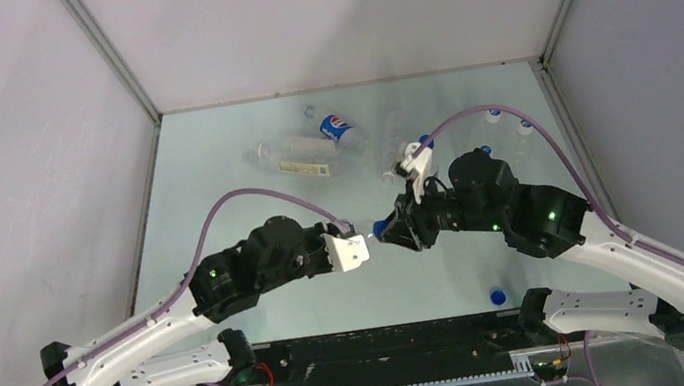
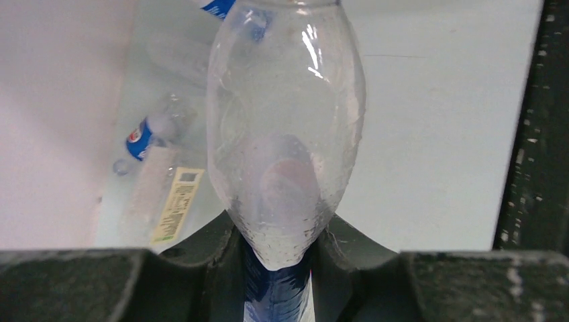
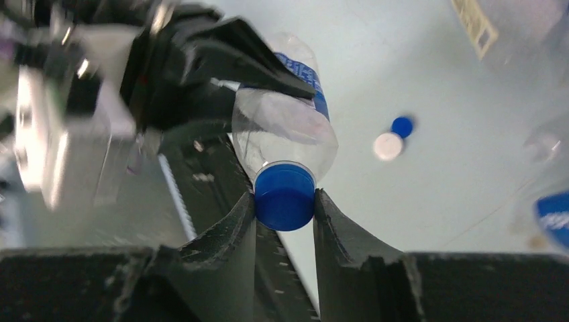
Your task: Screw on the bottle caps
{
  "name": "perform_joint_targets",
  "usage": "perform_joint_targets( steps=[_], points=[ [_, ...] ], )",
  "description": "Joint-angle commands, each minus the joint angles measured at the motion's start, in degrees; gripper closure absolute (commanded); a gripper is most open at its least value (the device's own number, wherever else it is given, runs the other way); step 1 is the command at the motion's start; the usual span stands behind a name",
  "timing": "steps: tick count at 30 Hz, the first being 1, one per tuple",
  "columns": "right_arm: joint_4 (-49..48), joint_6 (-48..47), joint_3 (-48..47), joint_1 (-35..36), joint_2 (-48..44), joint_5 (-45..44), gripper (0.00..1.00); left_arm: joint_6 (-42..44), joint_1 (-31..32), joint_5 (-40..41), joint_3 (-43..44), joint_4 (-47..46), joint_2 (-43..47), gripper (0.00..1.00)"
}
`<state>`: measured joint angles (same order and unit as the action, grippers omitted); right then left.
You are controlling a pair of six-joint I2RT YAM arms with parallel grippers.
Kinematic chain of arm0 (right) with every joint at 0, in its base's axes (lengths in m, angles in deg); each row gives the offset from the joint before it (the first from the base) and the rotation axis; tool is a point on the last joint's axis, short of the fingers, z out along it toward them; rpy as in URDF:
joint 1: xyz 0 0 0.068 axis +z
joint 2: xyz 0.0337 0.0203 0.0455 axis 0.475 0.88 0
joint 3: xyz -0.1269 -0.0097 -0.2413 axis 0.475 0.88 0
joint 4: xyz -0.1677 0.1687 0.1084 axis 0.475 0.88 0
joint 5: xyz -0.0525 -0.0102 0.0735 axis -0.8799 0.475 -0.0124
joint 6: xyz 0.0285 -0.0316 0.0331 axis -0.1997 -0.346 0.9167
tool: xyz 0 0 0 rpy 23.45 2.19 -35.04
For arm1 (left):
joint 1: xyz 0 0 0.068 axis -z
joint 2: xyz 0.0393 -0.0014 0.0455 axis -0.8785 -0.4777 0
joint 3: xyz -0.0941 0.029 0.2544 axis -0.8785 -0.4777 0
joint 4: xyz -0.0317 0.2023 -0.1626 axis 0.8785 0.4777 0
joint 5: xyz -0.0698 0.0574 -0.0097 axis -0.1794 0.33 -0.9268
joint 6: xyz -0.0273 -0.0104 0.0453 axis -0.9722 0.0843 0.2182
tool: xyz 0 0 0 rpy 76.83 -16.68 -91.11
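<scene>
My left gripper (image 2: 278, 249) is shut on a clear bottle (image 2: 285, 134) with a blue label, gripping it around the body. The bottle is tilted between the two arms, its neck pointing at the right arm. A blue cap (image 3: 284, 198) sits on that neck, and my right gripper (image 3: 284, 205) is shut on the cap's sides. Behind the cap the bottle (image 3: 285, 127) runs back into the left gripper's dark fingers (image 3: 228, 57). From above, the blue cap (image 1: 381, 230) shows between the left gripper (image 1: 360, 235) and the right gripper (image 1: 390, 231).
A pale-labelled bottle (image 1: 297, 156) and a blue-labelled bottle (image 1: 339, 130) lie at the back of the table. Three more bottles (image 1: 508, 121) stand by the right wall. A loose blue cap (image 1: 498, 296) lies near the front edge. Another blue cap (image 3: 402, 126) and a white cap (image 3: 388, 146) lie together.
</scene>
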<state>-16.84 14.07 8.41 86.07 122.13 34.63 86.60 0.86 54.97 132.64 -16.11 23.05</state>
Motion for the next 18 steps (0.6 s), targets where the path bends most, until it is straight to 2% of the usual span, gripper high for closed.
perform_joint_targets(
  steps=[1, 4, 5, 6, 7, 8, 10, 13, 15, 18],
  points=[
    [-6.6, 31.8, 1.5, -1.4, 0.3, -11.9, 1.00, 1.3, 4.2, 14.7, -2.4, -13.1, 1.5, 1.00],
    [-9.3, 28.4, 1.9, -1.0, -0.3, -12.3, 0.99, 0.7, 4.5, 13.9, -2.6, -11.9, 0.9, 1.00],
    [-10.0, 23.0, 2.0, -0.9, -0.7, -10.2, 0.94, 0.1, 4.4, 13.7, -2.6, -11.1, 0.7, 1.00],
    [-11.2, 20.3, 2.1, -0.8, -1.6, -9.3, 0.80, -0.5, 4.2, 12.8, -2.6, -10.8, 0.5, 1.00],
    [-12.7, 14.2, 2.4, -0.7, -2.1, -6.8, 0.72, -1.0, 3.4, 12.0, -2.4, -9.5, 0.3, 1.00],
    [-13.5, 10.7, 2.8, -0.7, -3.4, -4.8, 0.58, -2.0, 2.9, 9.7, -1.9, -8.6, -0.5, 1.00],
    [-14.4, -2.7, 5.0, -0.7, -5.3, 2.1, 0.45, -3.2, 1.2, 5.0, -0.7, -5.4, -1.8, 1.00],
    [-11.4, -15.6, 6.9, -0.7, -7.5, 8.1, 0.35, -3.9, -1.5, -2.1, 1.2, -0.8, -3.7, 1.00],
    [-7.6, -24.9, 7.5, -1.0, -8.8, 11.6, 0.33, -4.3, -2.9, -8.2, 2.6, 1.9, -5.1, 1.00],
    [-2.3, -38.8, 7.6, -1.4, -9.7, 15.3, 0.32, -4.1, -3.7, -12.2, 3.7, 4.0, -6.4, 1.00]
  ],
)
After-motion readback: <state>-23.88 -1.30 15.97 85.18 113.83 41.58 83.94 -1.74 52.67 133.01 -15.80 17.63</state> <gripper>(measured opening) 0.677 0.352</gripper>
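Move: The right gripper is already pinching the blue cap on the held bottle's neck, the cap's middle about 1 cm to the left of the hand point. The loose blue and white caps lie on the table some 12 cm ahead, 6 cm left and 21 cm below; the standing bottle is about 20 cm ahead, 11 cm right and 11 cm below. From the left gripper, which holds the bottle by its label, that cap sits roughly 7 cm right, 1 cm back and 5 cm above. Keep the right fingers pinched on the cap and finish the twist, about 20 degrees clockwise looking onto the cap's top, while both grippers drift forward. Then open the right fingers, roll that wrist back some 40 degrees and draw the hand back and a little right, off the cap. Keep the left grip on the bottle, sinking nearly 3 cm and easing back slightly. ##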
